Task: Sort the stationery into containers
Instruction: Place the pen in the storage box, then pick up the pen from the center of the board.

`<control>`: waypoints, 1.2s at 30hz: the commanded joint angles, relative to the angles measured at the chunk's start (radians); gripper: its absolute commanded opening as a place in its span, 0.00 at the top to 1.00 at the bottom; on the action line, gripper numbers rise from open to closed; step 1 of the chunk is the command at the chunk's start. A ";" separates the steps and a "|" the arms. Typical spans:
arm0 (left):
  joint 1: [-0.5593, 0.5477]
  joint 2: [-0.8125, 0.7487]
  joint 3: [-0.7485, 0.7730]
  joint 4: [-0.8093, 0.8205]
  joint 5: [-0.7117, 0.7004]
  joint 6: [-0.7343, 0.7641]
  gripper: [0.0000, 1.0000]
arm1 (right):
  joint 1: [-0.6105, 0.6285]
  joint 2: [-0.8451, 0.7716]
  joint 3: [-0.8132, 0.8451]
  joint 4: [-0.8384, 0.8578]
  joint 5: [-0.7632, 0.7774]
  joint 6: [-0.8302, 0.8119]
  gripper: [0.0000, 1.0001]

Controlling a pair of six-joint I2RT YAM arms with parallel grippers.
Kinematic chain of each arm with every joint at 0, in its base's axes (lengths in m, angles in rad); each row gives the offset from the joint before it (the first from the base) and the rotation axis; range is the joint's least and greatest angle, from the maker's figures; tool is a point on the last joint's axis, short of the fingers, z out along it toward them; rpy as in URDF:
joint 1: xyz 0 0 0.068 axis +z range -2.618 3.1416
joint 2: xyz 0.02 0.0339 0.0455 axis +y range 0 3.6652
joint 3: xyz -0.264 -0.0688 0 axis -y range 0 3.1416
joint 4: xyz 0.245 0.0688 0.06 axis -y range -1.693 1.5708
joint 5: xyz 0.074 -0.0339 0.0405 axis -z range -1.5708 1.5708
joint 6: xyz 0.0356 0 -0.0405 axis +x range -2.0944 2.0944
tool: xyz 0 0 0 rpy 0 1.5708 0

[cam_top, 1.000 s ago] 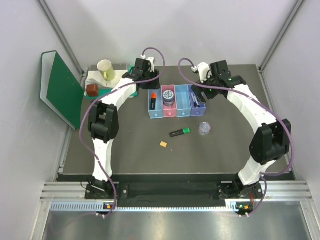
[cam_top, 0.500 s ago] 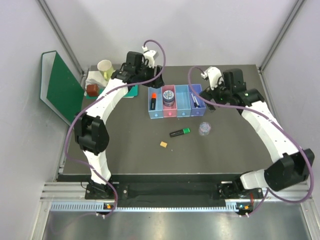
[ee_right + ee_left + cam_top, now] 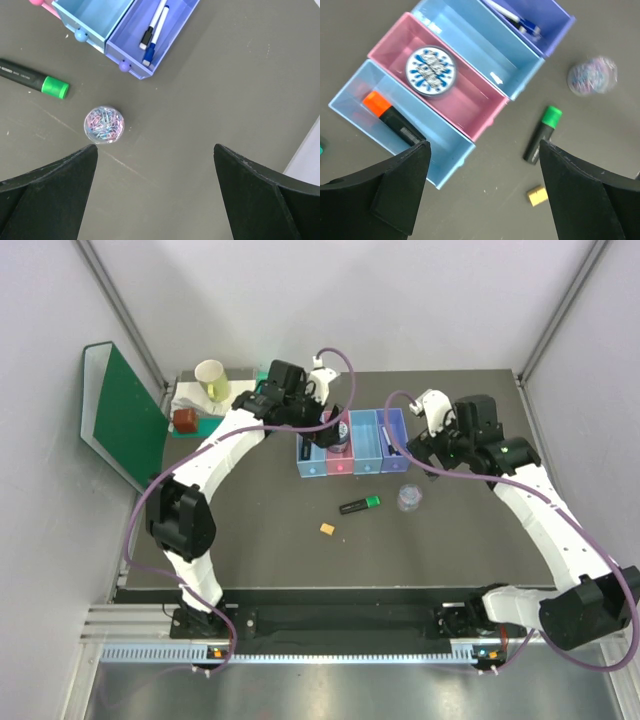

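The containers [image 3: 366,468] stand in a joined row at mid-table. The light blue bin [image 3: 445,150] holds an orange-capped highlighter [image 3: 390,117]. A blue-patterned tin [image 3: 430,71] lies in the pink bin [image 3: 480,112], and white pens [image 3: 155,27] lie in the purple bin [image 3: 172,30]. On the mat in front lie a green-capped highlighter [image 3: 359,505], a tan block [image 3: 326,529] and a clear tub [image 3: 409,498] of paper clips. My left gripper [image 3: 326,426] hovers open over the row's left end. My right gripper [image 3: 424,443] hangs open, empty, right of the purple bin, behind the tub [image 3: 104,124].
A green folder [image 3: 120,420] leans on the left wall. A yellow-green mug [image 3: 211,378] and a brown block [image 3: 185,420] sit on white things at the back left corner. The enclosure walls close in the table on three sides.
My left gripper swung from behind the bins' left end to above them and opened wider. My right gripper drew back rightward from the purple bin, leaving the pens in it.
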 commanded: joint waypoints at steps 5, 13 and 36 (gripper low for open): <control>-0.137 -0.120 -0.099 -0.062 -0.032 0.195 0.07 | -0.017 -0.082 -0.038 0.032 0.026 -0.022 0.00; -0.187 -0.117 -0.201 -0.062 -0.081 0.443 0.07 | -0.054 -0.146 -0.072 0.047 0.043 -0.039 0.00; -0.333 0.182 -0.232 0.183 -0.138 0.488 0.11 | -0.216 -0.211 -0.041 0.023 0.013 -0.016 0.00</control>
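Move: Behind and to the right of the left hand, about 9 cm back, 10 cm right and 21 cm below, the green-capped pen lies on the table. The storage box's middle is about 14 cm farther out than the pen and 2 cm left of it; the yellow block is 6 cm nearer and 8 cm left of it, the clip jar 12 cm right and 2 cm farther out. From the right hand the pen is some 21 cm left and 2 cm back. Drawing back from above the storage box, the left hand swings back and right, then sinks some 17 cm and slides right at the end, down to the green-capped pen. Its wrist turns clockwise about 35 degrees and tips the open fingers more steeply down, one on either side of the pen. The right hand, empty and open, backs off about 7 cm to the right, away from the box, rising slightly. ##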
